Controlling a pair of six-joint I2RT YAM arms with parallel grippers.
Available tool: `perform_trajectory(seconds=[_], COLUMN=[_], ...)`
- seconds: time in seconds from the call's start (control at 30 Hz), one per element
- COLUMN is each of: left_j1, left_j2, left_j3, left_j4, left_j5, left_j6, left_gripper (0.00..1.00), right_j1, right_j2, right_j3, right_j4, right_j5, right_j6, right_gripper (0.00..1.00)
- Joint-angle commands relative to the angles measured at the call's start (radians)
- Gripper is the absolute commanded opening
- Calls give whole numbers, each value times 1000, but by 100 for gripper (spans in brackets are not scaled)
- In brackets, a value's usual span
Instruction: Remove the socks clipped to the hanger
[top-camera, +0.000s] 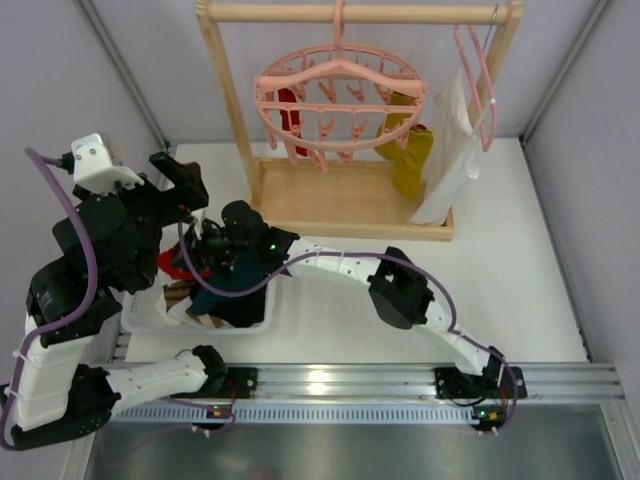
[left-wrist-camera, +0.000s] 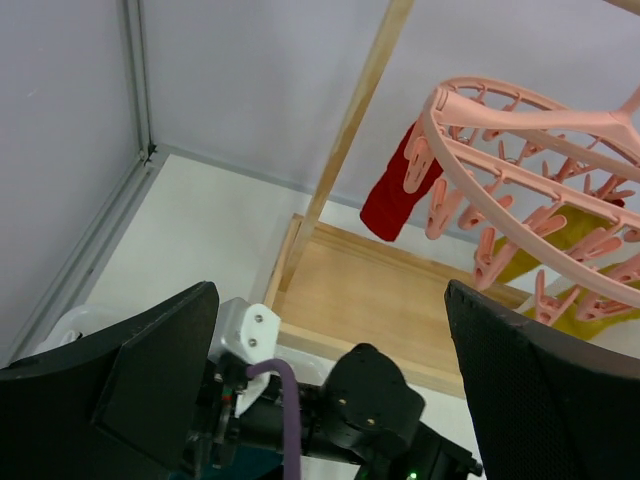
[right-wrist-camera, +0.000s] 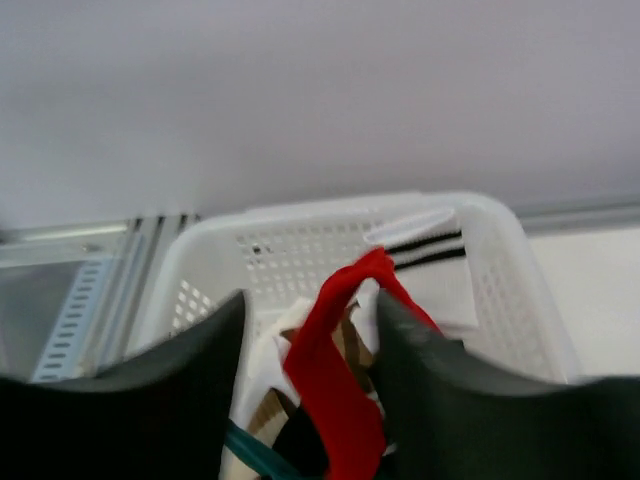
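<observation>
The round pink hanger (top-camera: 340, 90) hangs by its hook from the wooden rack's top bar. A red sock (top-camera: 291, 118) is clipped at its left, and mustard yellow socks (top-camera: 407, 145) at its right. In the left wrist view the hanger (left-wrist-camera: 530, 190), red sock (left-wrist-camera: 398, 188) and yellow socks (left-wrist-camera: 565, 270) show ahead. My left gripper (top-camera: 186, 182) is open and empty, left of the rack. My right gripper (right-wrist-camera: 310, 320) is open over the white basket (right-wrist-camera: 330, 215), with a red sock (right-wrist-camera: 335, 370) loose between its fingers. A teal sock (top-camera: 225, 295) lies in the basket.
The wooden rack (top-camera: 350, 205) stands at the back on a tray-like base. A slim pink hanger with white cloth (top-camera: 455, 140) hangs at its right end. The white basket (top-camera: 250, 325) sits at front left, holding several socks. Grey walls close in both sides.
</observation>
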Motion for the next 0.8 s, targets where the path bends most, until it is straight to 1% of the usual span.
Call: perform_trajectory(seconds=[0.0,0.03,0.13,0.17,0.2,0.23,0.27,0.33,0.37,0.43,0.47,0.5,0.53,0.57,0.63,0.67,0.73,0.77], left_j1=[2,2,2,2,2,2,2,2,2,2,2,2,2,2,2,2,3,3], left_j2=[-7,-11,-28,-34,-36,-48,-54,-65,-70,-67,-67,-68,-68,-71,-73,-71,-62,-51], left_j3=[-28,-31,-44,-49,-54,-61,-84,-107,-135,-158,-184,-199,-219,-266,-329,-398,-461,-506], left_j4=[16,15,15,15,15,18,19,21,22,28,31,39,65,91,149,233,307,352], left_j5=[-30,-30,-35,-35,-33,-25,-21,4,7,31,40,48,57,82,111,142,172,189], left_j6=[27,27,25,25,25,24,22,1,-9,-38,-53,-58,-59,-62,-53,-40,-32,-41], left_gripper=[98,98,98,98,98,98,98,98,98,98,98,98,98,98,99,99,99,99], right_j1=[14,14,12,11,7,4,-8,-22,-34,-52,-57,-66,-72,-91,-112,-141,-172,-207], right_j2=[36,19,-98,-137,-229,-280,-385,-490,-589,-691,-790,-841,-892,-987,-1081,-1174,-1271,-1364], right_j3=[130,118,-6,-114,-182,-254,-404,-547,-669,-787,-897,-951,-1003,-1099,-1184,-1262,-1335,-1393], right_j4=[-179,-181,-158,-141,-118,-46,-12,63,104,126,141,148,152,149,126,114,60,34], right_j5=[60,66,100,112,132,134,137,150,150,193,210,241,262,284,356,377,462,492], right_j6=[-66,-75,-132,-149,-149,-149,-141,-132,-129,-124,-118,-112,-112,-69,-46,-22,1,27], right_gripper=[60,67,77,77,77,78,79,83,84,85,86,87,88,88,89,89,92,93])
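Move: My right hand is over the basket with the red sock still at its half-open fingertips, the sock's middle about 6 cm below. The basket's middle is level in reach, some 6 cm left and 18 below; the green sock in it lies about 3 cm back, 2 right. From my left hand the hanging red sock is roughly 23 cm ahead, 15 right and 15 lower, the ring's middle about 22 ahead and 27 right, 8 lower. My right hand sinks about 6 cm into the basket's opening while its fingers spread wide and let go of the red sock, then swings some 30 cm right, away from the basket, rising and turning roughly 30 degrees clockwise. My open left hand first eases down slowly, then drops faster and drifts right towards the hanging red sock, about 10 cm down in all, tipping slightly down. ##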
